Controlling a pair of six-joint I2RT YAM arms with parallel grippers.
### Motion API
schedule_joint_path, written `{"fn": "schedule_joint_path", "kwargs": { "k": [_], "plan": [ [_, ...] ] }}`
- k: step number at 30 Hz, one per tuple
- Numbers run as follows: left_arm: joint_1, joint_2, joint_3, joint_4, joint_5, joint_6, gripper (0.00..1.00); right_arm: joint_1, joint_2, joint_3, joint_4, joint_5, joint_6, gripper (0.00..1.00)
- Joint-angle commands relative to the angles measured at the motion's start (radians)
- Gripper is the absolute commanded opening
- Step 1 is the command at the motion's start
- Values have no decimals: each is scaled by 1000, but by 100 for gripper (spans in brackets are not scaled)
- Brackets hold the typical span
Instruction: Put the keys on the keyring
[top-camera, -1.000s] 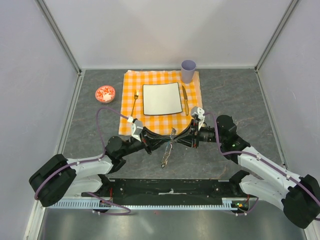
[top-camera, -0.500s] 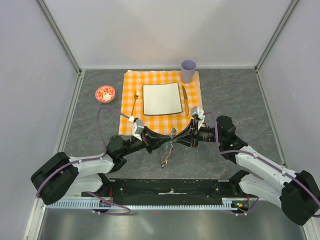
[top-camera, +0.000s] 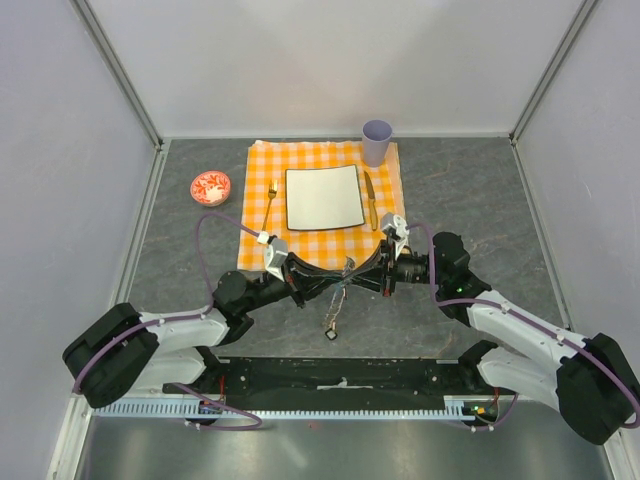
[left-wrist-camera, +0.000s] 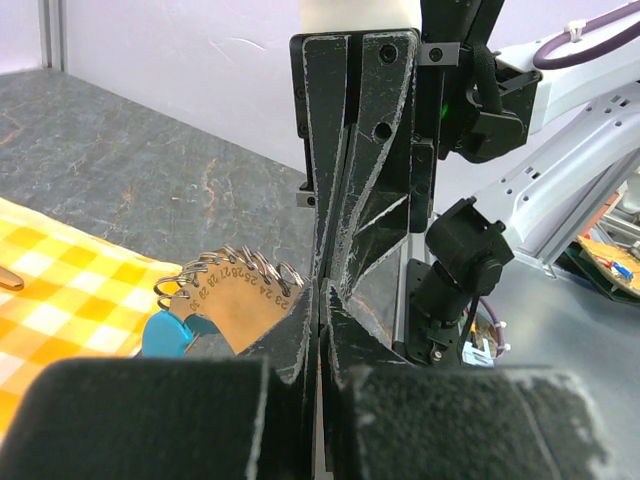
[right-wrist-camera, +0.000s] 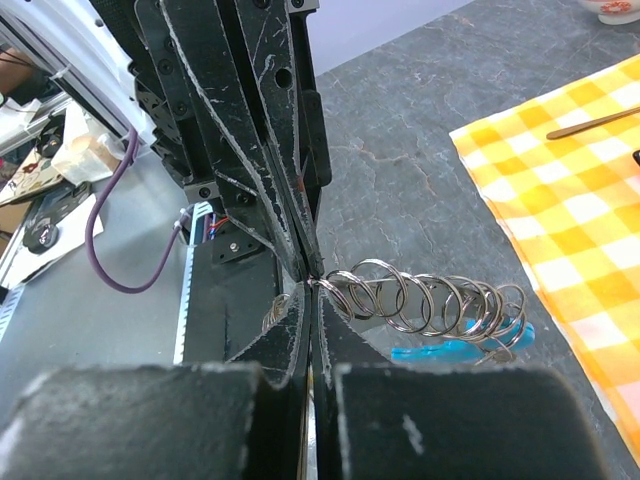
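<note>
The keyring shows as a row of several silvery wire rings (right-wrist-camera: 430, 300) with a turquoise-blue tag (right-wrist-camera: 450, 350) under them. In the left wrist view the rings (left-wrist-camera: 235, 262) line the curved edge of a tan numbered tag, and the blue tag (left-wrist-camera: 165, 335) is below. My left gripper (left-wrist-camera: 322, 295) and right gripper (right-wrist-camera: 315, 290) meet tip to tip, both shut, pinching one end of the ring bundle. From above, the left gripper (top-camera: 339, 276) and right gripper (top-camera: 351, 272) touch over the grey table. A thin strand (top-camera: 330, 322) hangs below them. I cannot pick out the keys.
Behind the grippers lies an orange checked placemat (top-camera: 262, 160) with a white square plate (top-camera: 324, 197), a gold fork (top-camera: 270, 205) and a gold knife (top-camera: 370, 200). A purple cup (top-camera: 377, 142) stands at its far right corner. A red-and-white bowl (top-camera: 210, 187) sits to the left.
The right gripper has closed at the meeting point of the two grippers. The strand hanging under them now looks thinner and reaches lower. Both arms have barely shifted.
</note>
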Motion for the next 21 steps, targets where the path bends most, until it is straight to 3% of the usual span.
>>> {"fn": "schedule_joint_path", "kwargs": {
  "k": [1,3,8,12,14,17,18,21],
  "plan": [
    [-4,-24,19,140,-3,7,2,3,-24,34,-61,-16,-72,0],
    [-4,-52,26,42,0,38,5,1,-44,99,-271,13,-138,0],
    [-4,-223,72,-388,12,239,29,3,-67,355,-757,152,-432,0],
    [-4,-355,88,-595,-38,368,37,17,-7,553,-1126,278,-555,0],
    [-4,-389,95,-649,-52,435,40,63,52,680,-1232,345,-609,0],
    [-4,-420,108,-707,-65,483,41,223,161,852,-1435,594,-663,0],
    [-4,-421,106,-706,-65,486,41,291,189,888,-1511,742,-678,0],
    [-4,-418,97,-689,-52,481,42,337,290,1003,-1654,913,-699,0]
  ]
}}
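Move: The keyring hangs where both sets of shut fingertips meet, its middle about 1 cm ahead of the right hand, 1 cm to its left and 4 cm below. From the same hand the blue key is roughly 4 cm ahead, in line sideways, and 2 cm down; the black fob dangles about 3 cm back, 3 cm left and 13 cm below. For the left hand, the keyring's middle is about 1 cm ahead, 1 cm right and 4 cm below. The keyring stays pinched by its coil in the right fingers, carried up some 4 cm and a little forward, veering right before swinging back left, while those fingertips tip down about 40 degrees. The left fingers let go of the coil, opening partway, and back off left about 3 cm, bobbing up and partly down again with a slight tilt and roll. ##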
